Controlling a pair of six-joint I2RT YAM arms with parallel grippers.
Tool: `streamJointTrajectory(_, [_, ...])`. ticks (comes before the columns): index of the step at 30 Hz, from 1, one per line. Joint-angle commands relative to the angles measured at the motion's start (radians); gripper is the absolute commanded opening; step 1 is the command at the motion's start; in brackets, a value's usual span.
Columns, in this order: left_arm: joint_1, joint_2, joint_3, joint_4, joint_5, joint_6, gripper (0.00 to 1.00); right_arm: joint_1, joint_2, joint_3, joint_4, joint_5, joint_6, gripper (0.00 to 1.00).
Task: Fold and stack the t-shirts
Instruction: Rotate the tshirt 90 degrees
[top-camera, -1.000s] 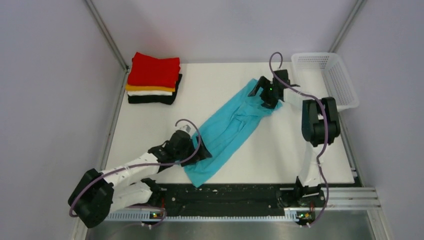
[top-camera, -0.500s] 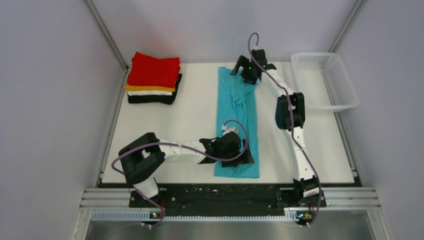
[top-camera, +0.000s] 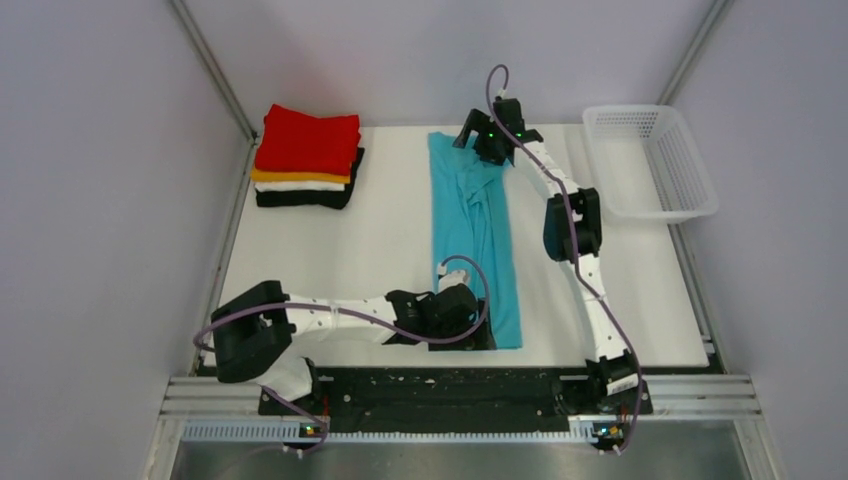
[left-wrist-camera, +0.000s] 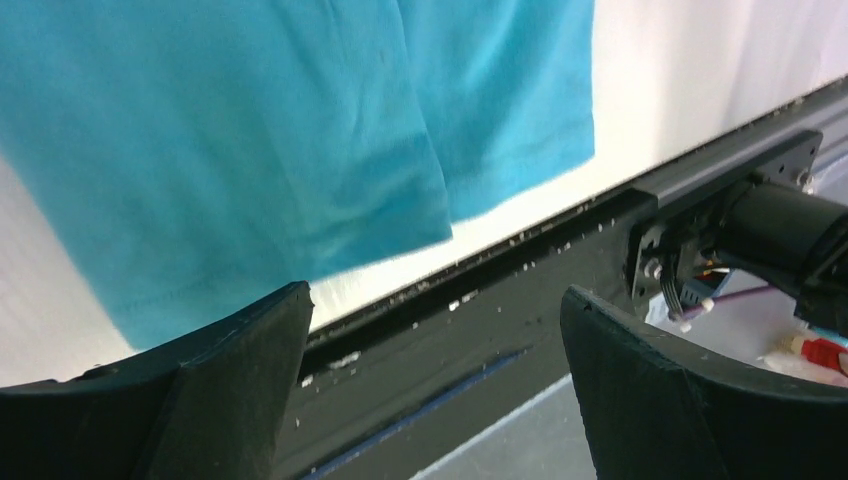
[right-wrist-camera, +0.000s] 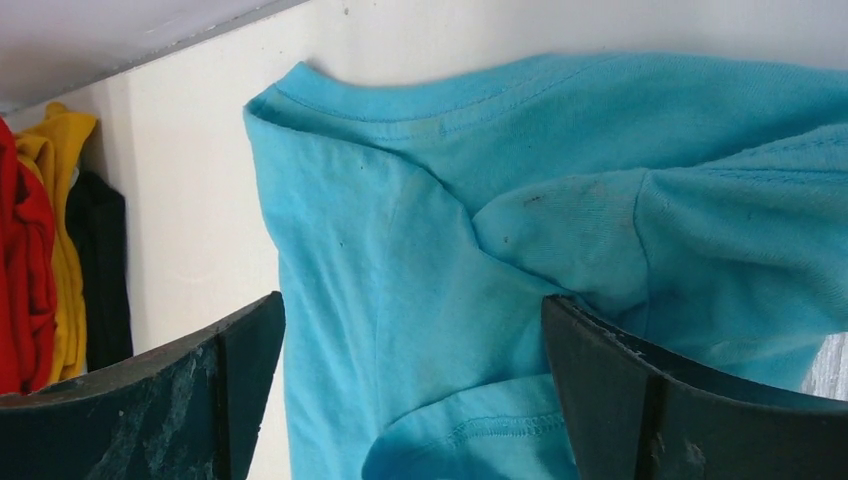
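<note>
A turquoise-blue t-shirt (top-camera: 478, 235), folded into a long strip, lies flat from the table's front edge to its back. My left gripper (top-camera: 472, 328) hovers at the near hem, open. In the left wrist view the left gripper (left-wrist-camera: 435, 305) has only the black front rail between its fingers, with the hem (left-wrist-camera: 300, 170) just beyond. My right gripper (top-camera: 480, 138) stands open over the far end. There the right gripper (right-wrist-camera: 412, 310) straddles the shirt's shoulder and sleeve (right-wrist-camera: 430, 300) without pinching the cloth. A folded stack of t-shirts (top-camera: 306, 157) sits at the back left, red on top, then orange, white and black.
A white mesh basket (top-camera: 655, 160) stands at the back right corner. The black rail (top-camera: 440, 385) with the arm bases runs along the near edge. Grey walls close in the table on both sides and at the back.
The turquoise shirt has swung from a diagonal lie to straight front-to-back. The right gripper moved left and back with its far end. The left gripper moved right to the near hem.
</note>
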Motion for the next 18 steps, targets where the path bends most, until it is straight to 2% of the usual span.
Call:
streamJointTrajectory(1, [-0.027, -0.116, -0.012, -0.037, -0.042, 0.037, 0.99, 0.010, -0.073, 0.025, 0.015, 0.008, -0.062, 0.99])
streamJointTrajectory(5, [-0.029, -0.222, -0.014, -0.040, -0.055, 0.091, 0.99, 0.013, -0.210, 0.014, -0.026, 0.026, -0.129, 0.99])
streamJointTrajectory(7, [-0.027, -0.269, -0.020, -0.091, -0.101, 0.100, 0.99, 0.016, -0.297, -0.013, -0.052, 0.068, -0.168, 0.99])
streamJointTrajectory(9, [-0.027, -0.308, -0.030, -0.170, -0.186, 0.087, 0.99, 0.018, -0.394, -0.076, -0.078, 0.112, -0.216, 0.99])
streamJointTrajectory(11, [-0.026, -0.334, -0.046, -0.272, -0.270, 0.052, 0.99, 0.017, -0.510, -0.207, -0.123, 0.153, -0.257, 0.99])
streamJointTrajectory(14, [-0.024, -0.364, -0.094, -0.355, -0.329, 0.035, 0.99, 0.022, -0.797, -0.570, -0.129, 0.174, -0.228, 0.99])
streamJointTrajectory(18, [-0.015, -0.401, -0.182, -0.290, -0.297, 0.046, 0.99, 0.060, -1.228, -1.235, 0.022, 0.242, -0.123, 0.99])
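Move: Under and around both open hands lies the t-shirt, a narrow strip running away from the bases. Its near-left corner is about 7 cm to the left of the left hand, level with it and roughly 2 cm lower; the near-right corner is some 9 cm to its right. From the right hand, at the far end, the t-shirt's middle lies about 25 cm back and 2 cm lower, with the shirt stack some 39 cm left and 3 cm back. Letting go of the turned t-shirt, the right hand comes free of its far end after a brief pause, rising about 18 cm while sweeping back some 15 cm towards the near end and drifting right. The left hand climbs 7 to 8 cm off the near end, then swings left about 8 cm to its near-left corner, sinking again by about half the rise. Both stay open, wrists tilting 10 to 15 degrees. ##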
